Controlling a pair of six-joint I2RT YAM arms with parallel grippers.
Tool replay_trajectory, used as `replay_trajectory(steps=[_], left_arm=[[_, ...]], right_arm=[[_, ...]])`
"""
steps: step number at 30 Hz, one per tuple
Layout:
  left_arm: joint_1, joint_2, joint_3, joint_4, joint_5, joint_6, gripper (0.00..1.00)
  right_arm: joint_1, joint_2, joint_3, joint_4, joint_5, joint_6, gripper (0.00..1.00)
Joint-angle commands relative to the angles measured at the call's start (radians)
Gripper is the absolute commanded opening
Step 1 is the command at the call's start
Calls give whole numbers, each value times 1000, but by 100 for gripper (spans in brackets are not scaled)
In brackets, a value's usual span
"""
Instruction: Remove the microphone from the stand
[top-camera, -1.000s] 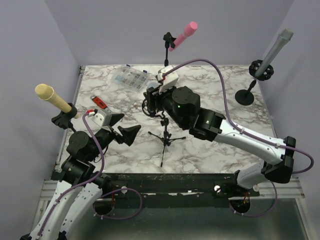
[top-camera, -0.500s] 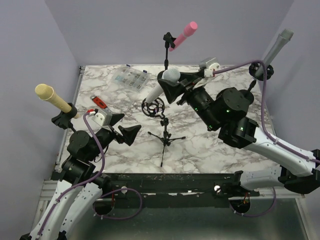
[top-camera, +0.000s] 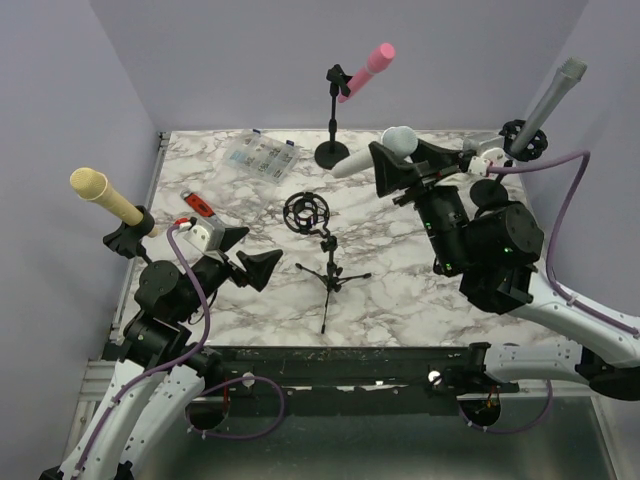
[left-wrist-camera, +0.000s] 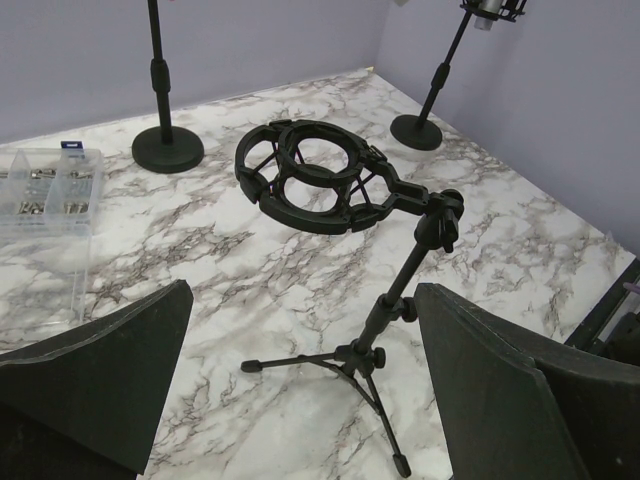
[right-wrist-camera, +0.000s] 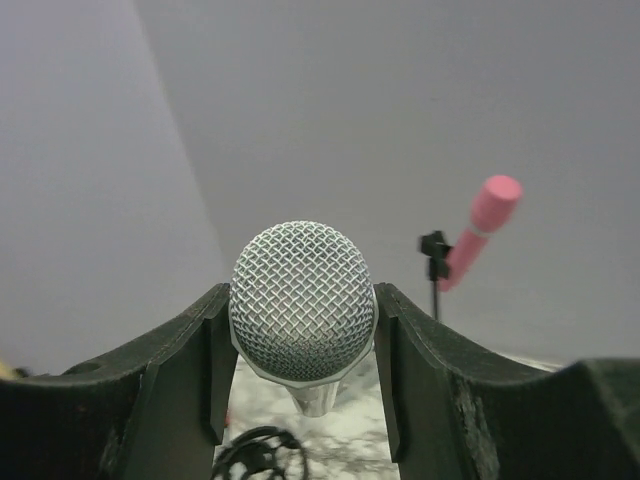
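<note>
My right gripper (top-camera: 395, 160) is shut on the silver microphone (top-camera: 372, 152), which has a mesh head (right-wrist-camera: 303, 300) and is held in the air to the right of the stand, clear of it. The black tripod stand (top-camera: 325, 262) stands mid-table with its round shock-mount ring (top-camera: 306, 212) empty; the ring also shows in the left wrist view (left-wrist-camera: 310, 176). My left gripper (top-camera: 245, 253) is open and empty, left of the stand's base (left-wrist-camera: 375, 372), not touching it.
A pink microphone on a stand (top-camera: 362, 70) is at the back, a grey one (top-camera: 545, 100) at the back right, a yellow one (top-camera: 105, 197) at the left. A clear parts box (top-camera: 258, 155) and a red-and-white object (top-camera: 200, 207) lie on the table.
My right gripper has lifted the silver microphone out of the shock-mount ring and carried it up and to the right. The ring is now empty. The left arm has not moved.
</note>
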Motion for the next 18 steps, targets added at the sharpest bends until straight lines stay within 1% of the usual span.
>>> replay_trajectory(steps=[1,3,4,5,6,8,9,11,12,15,18], left_arm=[[5,4,-4,17,22,-6,99],[6,6,-3,18,24,-7,99],[5,8,-4,18,27,-7,99],[6,11,-4,20,29,-9,99],[6,13,-4,20,33,-10,99],[6,16,-3,21,38,-10,99],[6,18,-3,21,38,-11,99],[5,17,-4,20,36,-10,99],[6,18,-4,19,35,-11,99],[6,16,-6,18,30,-10,99],[5,16,-6,19,31,-10,99]], right_arm=[[-9,83,18,101,445,-311,1],[-56,147,24,120,563,-405,1],[-100,170,18,116,583,-417,1],[-140,189,22,75,598,-393,1],[-195,215,43,-52,600,-331,1],[-308,285,154,-417,547,-101,1],[-361,329,219,-608,477,39,1],[-477,417,323,-841,327,202,1],[-510,458,363,-913,275,248,1],[-585,591,438,-1089,196,301,1],[-621,706,470,-1181,181,292,1]])
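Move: The right hand, holding the freed microphone high up, heads for the bare table some 24 cm ahead, 15 cm to its right and 49 cm below. The right-hand stand's base is about 26 cm ahead, 33 cm right and just as far down; the pink microphone roughly 40 cm straight ahead, 19 cm lower. The empty shock mount sits about 4 cm ahead, 11 cm left, 22 cm below. For the left hand, that bare table is about 27 cm forward, 36 cm right, 26 cm below. Keeping its pinch just below the microphone's mesh head, the right hand sweeps forward and down together, about 21 cm each, and some 14 cm to the right, away from the empty shock mount and towards the open marble by the right-hand stand. Meanwhile the wrist swings clockwise by nearly 50 degrees and tips over, so the fingers go from pointing up and left to forward and slightly down. ##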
